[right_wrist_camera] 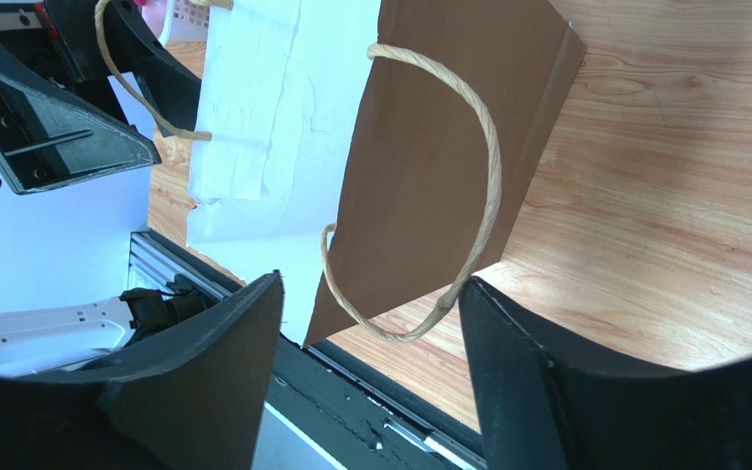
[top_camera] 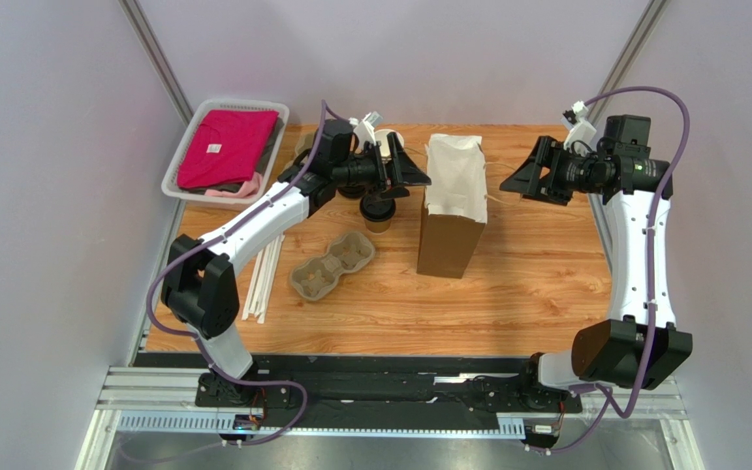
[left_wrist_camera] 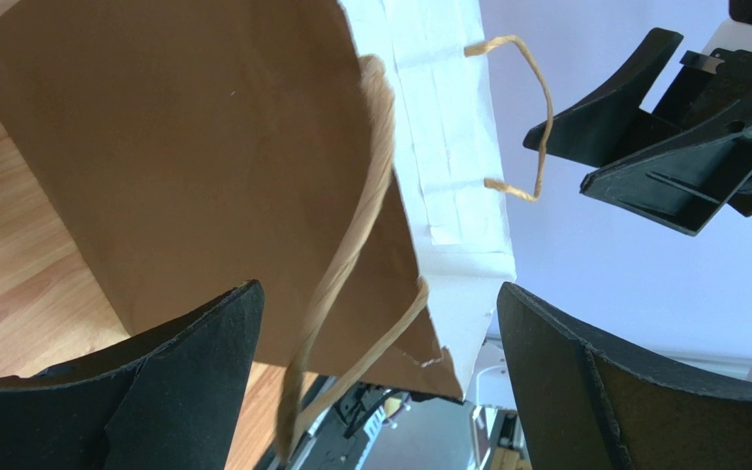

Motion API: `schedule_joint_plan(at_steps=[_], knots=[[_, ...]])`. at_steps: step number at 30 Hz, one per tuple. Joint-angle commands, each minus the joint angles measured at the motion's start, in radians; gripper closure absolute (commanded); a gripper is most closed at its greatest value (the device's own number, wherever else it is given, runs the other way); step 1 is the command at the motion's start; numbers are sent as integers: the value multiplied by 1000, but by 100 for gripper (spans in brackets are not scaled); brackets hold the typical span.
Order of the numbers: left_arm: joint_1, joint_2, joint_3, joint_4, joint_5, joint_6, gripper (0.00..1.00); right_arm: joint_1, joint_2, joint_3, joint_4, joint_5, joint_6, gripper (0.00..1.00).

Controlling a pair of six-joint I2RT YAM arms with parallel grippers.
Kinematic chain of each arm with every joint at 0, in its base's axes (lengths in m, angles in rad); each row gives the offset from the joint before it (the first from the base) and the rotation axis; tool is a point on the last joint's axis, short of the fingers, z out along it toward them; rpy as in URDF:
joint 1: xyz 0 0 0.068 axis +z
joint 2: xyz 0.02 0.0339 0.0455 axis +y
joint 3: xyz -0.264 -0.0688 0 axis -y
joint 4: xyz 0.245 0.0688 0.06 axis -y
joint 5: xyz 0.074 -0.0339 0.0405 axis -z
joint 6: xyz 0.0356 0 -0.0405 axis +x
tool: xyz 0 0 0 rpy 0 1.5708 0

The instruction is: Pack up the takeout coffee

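The takeout coffee [top_camera: 378,211], a small brown cup with a black lid, stands on the table left of the upright brown paper bag [top_camera: 453,206], just below my left gripper [top_camera: 404,176]. That gripper [left_wrist_camera: 378,294] is open by the bag's left rim. One twine handle [left_wrist_camera: 350,323] hangs loose between its fingers. My right gripper [top_camera: 524,180] faces the bag's right side. It [right_wrist_camera: 372,284] is open too, with the other twine handle [right_wrist_camera: 488,166] looping between its fingers, unpinched. The bag's white inside [right_wrist_camera: 262,108] shows at its open top.
A moulded pulp cup carrier [top_camera: 331,266] lies left of the bag, with white sticks [top_camera: 264,274] beside it. A white basket [top_camera: 186,157] with pink cloth sits at the back left. White-rimmed cups [top_camera: 370,130] stand behind the left gripper. Grey walls close in on three sides.
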Motion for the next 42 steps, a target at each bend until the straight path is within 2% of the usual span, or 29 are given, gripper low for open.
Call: schedule_joint_plan(at_steps=[1, 8, 11, 15, 17, 18, 19, 20, 21, 22, 23, 24, 25, 26, 27, 30, 33, 42], knots=[[14, -100, -65, 151, -11, -19, 2, -6, -41, 40, 4, -5, -4, 26], [74, -227, -181, 190, -12, 13, 2, -6, -38, 66, 2, -5, -1, 15], [130, -299, -238, 153, 5, 60, 1, -8, -37, 83, 2, -5, -1, 12], [250, -411, -295, 19, 52, 226, 1, -17, -32, 114, -7, -8, -1, 10], [307, -468, -284, -61, 116, 484, 1, -25, -26, 141, -13, -10, 1, 10], [359, -482, -257, -154, 165, 593, 1, -26, -23, 152, -15, -8, 3, 9], [381, -490, -235, -219, 231, 913, 1, -28, -20, 172, -16, -8, 3, 8], [396, -488, -203, -320, 332, 1109, 1, -29, -15, 183, -16, -8, 7, 7], [401, -485, -130, -562, 337, 1295, 1, -31, -9, 190, -16, -7, 7, 4], [401, -471, -103, -675, 347, 1511, 1, -31, -6, 198, -16, -5, 7, 4], [401, -464, -80, -780, 348, 1843, 1, -32, -2, 212, -16, -7, 9, 4], [401, -456, -56, -930, 341, 1998, 1, -31, 0, 215, -18, -7, 9, 3], [401, -442, -54, -978, 334, 2107, 2, -32, 4, 217, -19, -5, 9, 3], [401, -433, -56, -1021, 325, 2319, 2, -32, 8, 214, -19, -7, 9, 2], [399, -425, -71, -1090, 321, 2407, 2, -32, 8, 212, -19, -3, 9, 1], [382, -373, -114, -1140, 284, 2627, 3, -32, 9, 203, -18, -7, 12, 0], [341, -304, -140, -1149, 236, 2769, 5, -32, 9, 197, -16, -5, 13, 0], [218, -85, -132, -1106, 124, 2957, 9, -32, -14, 152, -5, -2, 22, 0]])
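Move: The nearer cup carrier lies about 15 cm to the left of the left hand, 8 cm back and 26 cm below. The lidded cup is some 6 cm left and 4 cm ahead; the paper bag's middle is about 8 cm right, 1 cm ahead. The straws lie roughly 15 cm left of the carrier, level with it. From the right hand the carrier is about 35 cm left and 5 cm back, the bag 11 cm left and 4 cm ahead. Swing the open left gripper away from the bag's handle, about 20 cm left and slightly up, then draw it back and drop it down over the near cup carrier, rolling the wrist some 100 degrees until the fingers slant down to the right; stop short of touching. Meanwhile raise the right gripper a little beside the bag and open it fully. ##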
